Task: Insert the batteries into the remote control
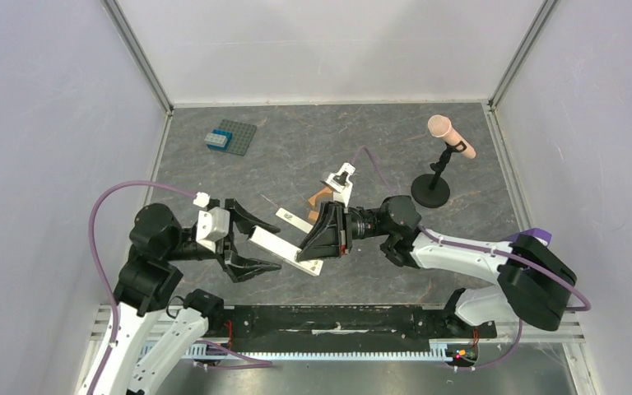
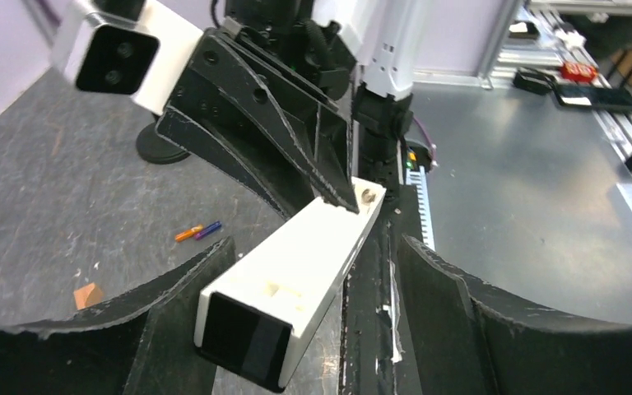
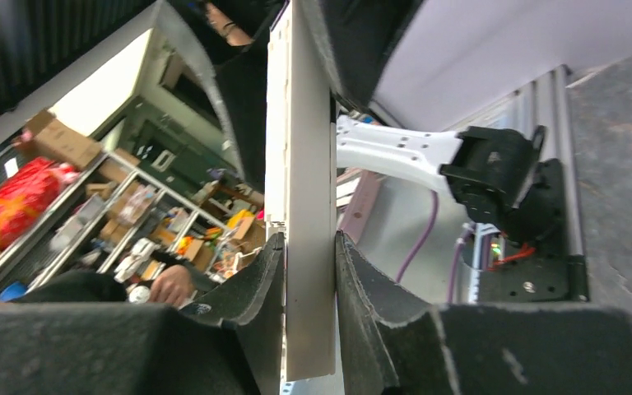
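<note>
The remote control (image 1: 284, 249) is a cream-white bar held off the table between the two arms. My right gripper (image 1: 313, 247) is shut on its right end. In the right wrist view both pads press the bar (image 3: 309, 247) flat between them, at the gripper (image 3: 309, 276). My left gripper (image 1: 273, 248) stands open around the bar's other end. In the left wrist view the dark-ended bar (image 2: 296, 271) lies between the spread fingers (image 2: 132, 329) with a gap on the right. The batteries, one orange (image 2: 188, 234) and one purple, lie close together on the table beyond.
A grey studded plate with a blue brick (image 1: 232, 137) sits at the back left. A microphone on a black stand (image 1: 430, 191) stands at the right. Orange-brown blocks (image 1: 321, 197) and a small flat white piece (image 1: 293, 219) lie just behind the grippers.
</note>
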You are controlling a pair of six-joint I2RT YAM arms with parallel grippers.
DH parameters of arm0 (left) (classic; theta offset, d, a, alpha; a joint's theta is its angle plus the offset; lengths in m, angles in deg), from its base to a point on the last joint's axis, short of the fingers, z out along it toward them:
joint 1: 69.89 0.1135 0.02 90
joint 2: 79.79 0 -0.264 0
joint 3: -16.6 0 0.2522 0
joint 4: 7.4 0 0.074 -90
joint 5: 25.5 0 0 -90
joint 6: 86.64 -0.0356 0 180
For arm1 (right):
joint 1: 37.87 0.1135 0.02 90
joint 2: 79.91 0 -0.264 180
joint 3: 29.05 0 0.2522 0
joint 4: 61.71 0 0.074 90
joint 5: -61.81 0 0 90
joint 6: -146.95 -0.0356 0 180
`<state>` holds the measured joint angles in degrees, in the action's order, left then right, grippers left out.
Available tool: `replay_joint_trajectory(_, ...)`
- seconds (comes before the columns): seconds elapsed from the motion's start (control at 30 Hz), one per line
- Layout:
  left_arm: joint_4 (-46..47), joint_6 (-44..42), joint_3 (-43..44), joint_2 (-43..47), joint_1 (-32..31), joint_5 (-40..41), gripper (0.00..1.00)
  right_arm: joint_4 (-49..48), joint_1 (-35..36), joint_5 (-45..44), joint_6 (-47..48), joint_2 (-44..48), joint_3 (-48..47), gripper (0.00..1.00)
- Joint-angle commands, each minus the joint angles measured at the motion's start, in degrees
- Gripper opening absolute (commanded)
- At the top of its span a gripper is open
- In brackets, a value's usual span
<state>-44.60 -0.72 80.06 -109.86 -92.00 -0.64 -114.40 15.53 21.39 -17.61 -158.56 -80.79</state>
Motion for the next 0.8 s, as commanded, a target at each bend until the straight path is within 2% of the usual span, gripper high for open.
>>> replay_joint_trajectory(0.0,1.0,9.3,-0.1,3.6,0.1,10.5,0.78,18.6,0.1,-6.6,16.6,5.0,-3.8,0.10)
replay_joint_trajectory(0.1,-0.3,12.8,1.1,4.7,0.2,16.6,0.78,26.4,0.1,-11.2,22.7,8.3,-4.4,0.10)
replay_joint_trajectory(0.17,1.4,18.4,1.5,3.9,0.1,21.5,0.78,27.7,0.1,-13.9,24.2,10.0,-3.9,0.10)
replay_joint_trajectory(0.37,8.8,44.4,-0.5,-2.9,0.2,37.9,0.76,27.1,0.2,-19.3,26.3,12.9,-2.5,0.10)
replay_joint_trajectory(0.63,12.6,58.6,-1.2,-2.2,0.2,53.2,0.76,34.6,0.3,-23.4,31.4,15.5,-2.8,0.06)
replay_joint_trajectory(0.77,11.3,62.4,-1.3,-0.8,0.2,57.3,0.77,37.3,0.3,-27.8,32.9,17.6,-2.3,0.06)
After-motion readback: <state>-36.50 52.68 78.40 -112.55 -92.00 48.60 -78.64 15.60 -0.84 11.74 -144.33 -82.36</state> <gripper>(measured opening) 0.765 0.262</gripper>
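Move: The batteries lie on the table about 14 cm ahead of my left hand, 21 cm to its right and some 28 cm below it. At that level, the white cover lies 15 cm ahead and 3 cm to the right, and the orange block 17 cm ahead and 8 cm to the right. The remote is level with this hand, 2 cm right and 1 cm back. From my right hand, the batteries lie 15 cm ahead, 16 cm right and 28 cm below. My left hand, empty and still open, pulls clear of the remote's free end, sweeping forward about 12 cm and drifting a little left. It swings counter-clockwise and rolls as it goes, so its fingers turn from pointing right to pointing forward-right. My right hand keeps its pinch on the remote, carrying it some 6 cm forward and slightly down while turning clockwise. ##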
